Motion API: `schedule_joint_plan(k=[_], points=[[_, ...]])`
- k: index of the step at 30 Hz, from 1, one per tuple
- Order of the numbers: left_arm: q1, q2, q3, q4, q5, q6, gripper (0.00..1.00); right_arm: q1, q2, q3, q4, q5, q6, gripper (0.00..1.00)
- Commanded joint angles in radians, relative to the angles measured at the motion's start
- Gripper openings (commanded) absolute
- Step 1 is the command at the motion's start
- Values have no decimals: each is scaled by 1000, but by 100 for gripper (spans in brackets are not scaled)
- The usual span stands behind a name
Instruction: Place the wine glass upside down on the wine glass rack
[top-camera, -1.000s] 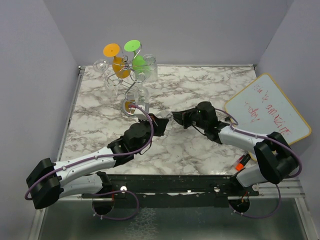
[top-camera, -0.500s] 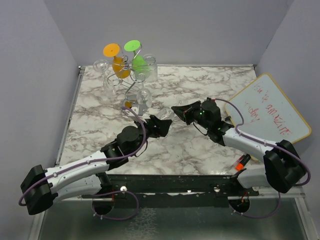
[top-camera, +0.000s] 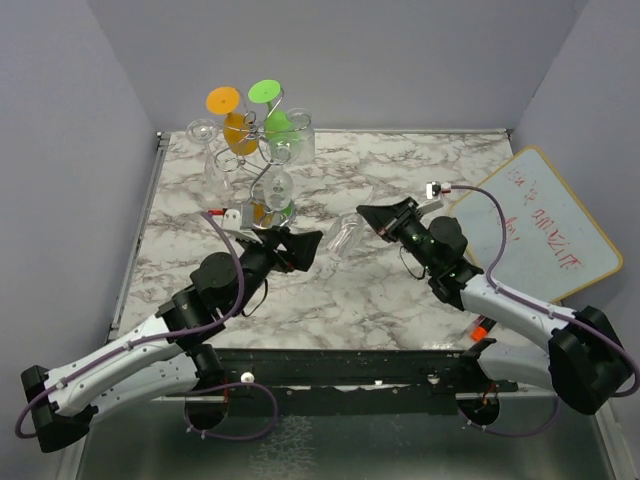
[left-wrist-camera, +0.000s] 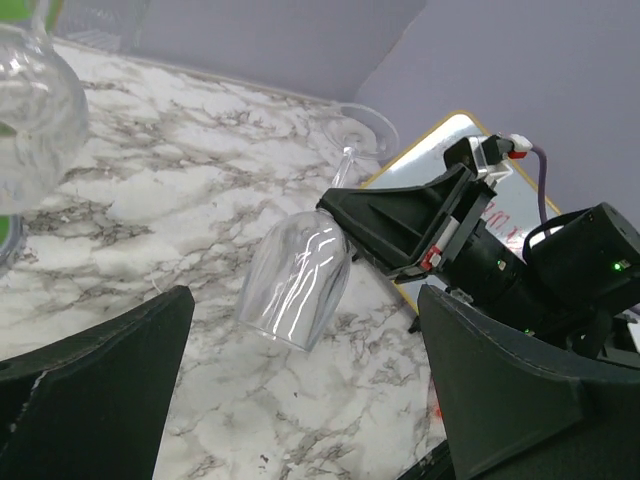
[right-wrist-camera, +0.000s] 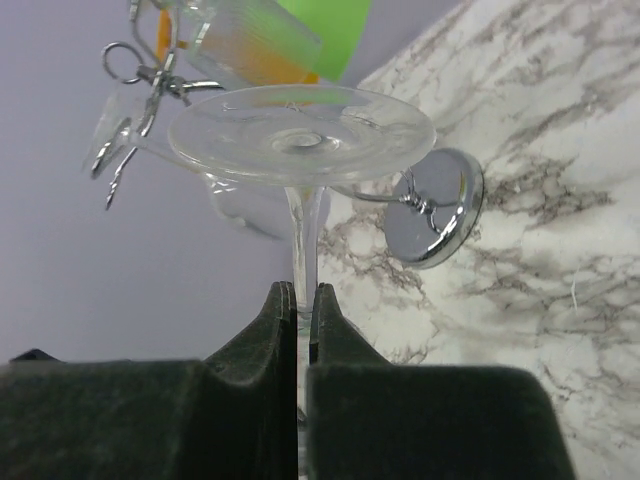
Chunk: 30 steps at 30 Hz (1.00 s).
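Note:
The clear wine glass (top-camera: 345, 236) hangs tilted above the table, bowl low and toward the left, foot raised to the right. My right gripper (top-camera: 372, 218) is shut on its thin stem (right-wrist-camera: 303, 225), just under the round foot (right-wrist-camera: 300, 135). My left gripper (top-camera: 303, 246) is open in front of the bowl (left-wrist-camera: 298, 282), fingers spread wide on either side without touching it. The wine glass rack (top-camera: 268, 152), silver wire with curled arms, stands at the back left on its shiny base (right-wrist-camera: 437, 218). It carries an orange, a green and some clear glasses upside down.
A whiteboard (top-camera: 535, 222) with red writing lies at the right edge of the marble table (top-camera: 400, 165). One clear glass (left-wrist-camera: 30, 100) hanging on the rack is close to my left wrist. Purple walls enclose the table at the back and sides.
My left gripper opened, let go of the glass bowl and drew back toward the near left. My right gripper closed on the stem and now carries the glass alone, slightly farther right.

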Motion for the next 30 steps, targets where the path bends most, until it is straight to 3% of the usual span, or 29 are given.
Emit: schedule_joint_plan(k=[1, 5, 13, 18, 23, 30], points=[[-6, -43, 74, -49, -16, 95, 95, 6, -87, -20, 191, 3, -283, 0], [-6, -34, 146, -95, -1, 157, 96, 6, -143, 11, 165, -83, -428, 1], [-6, -11, 292, -217, -109, 169, 97, 6, -175, 123, 86, -370, -662, 0], [-6, -6, 412, -335, -296, 221, 97, 6, -150, 201, 32, -494, -709, 0], [-6, -8, 548, -383, -479, 357, 97, 16, -94, 262, 33, -542, -696, 1], [-6, -15, 625, -380, -558, 491, 97, 142, 5, 379, -31, -456, -788, 1]])
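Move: My right hand holds the clear wine glass by its stem, almost lying on its side, its mouth back and to the left. From that hand the wine glass rack's top is roughly 13 cm ahead, 24 cm left and 11 cm higher. The front-right hanging glass is some 8 cm ahead and 18 cm left; the back-right one is about 18 cm ahead and 14 cm left. From my open left hand the rack's top is about 23 cm ahead, 12 cm left and 5 cm up. I raise the held glass about 13 cm with my right hand, drawing back some 7 cm and, mainly late on, going left about 6, while the wrist rolls and swings some 55 degrees to bring the foot uppermost. The pinch on the stem stays shut. My left hand, still open, clears away from the glass, first up, then up and left, turning counter-clockwise. ##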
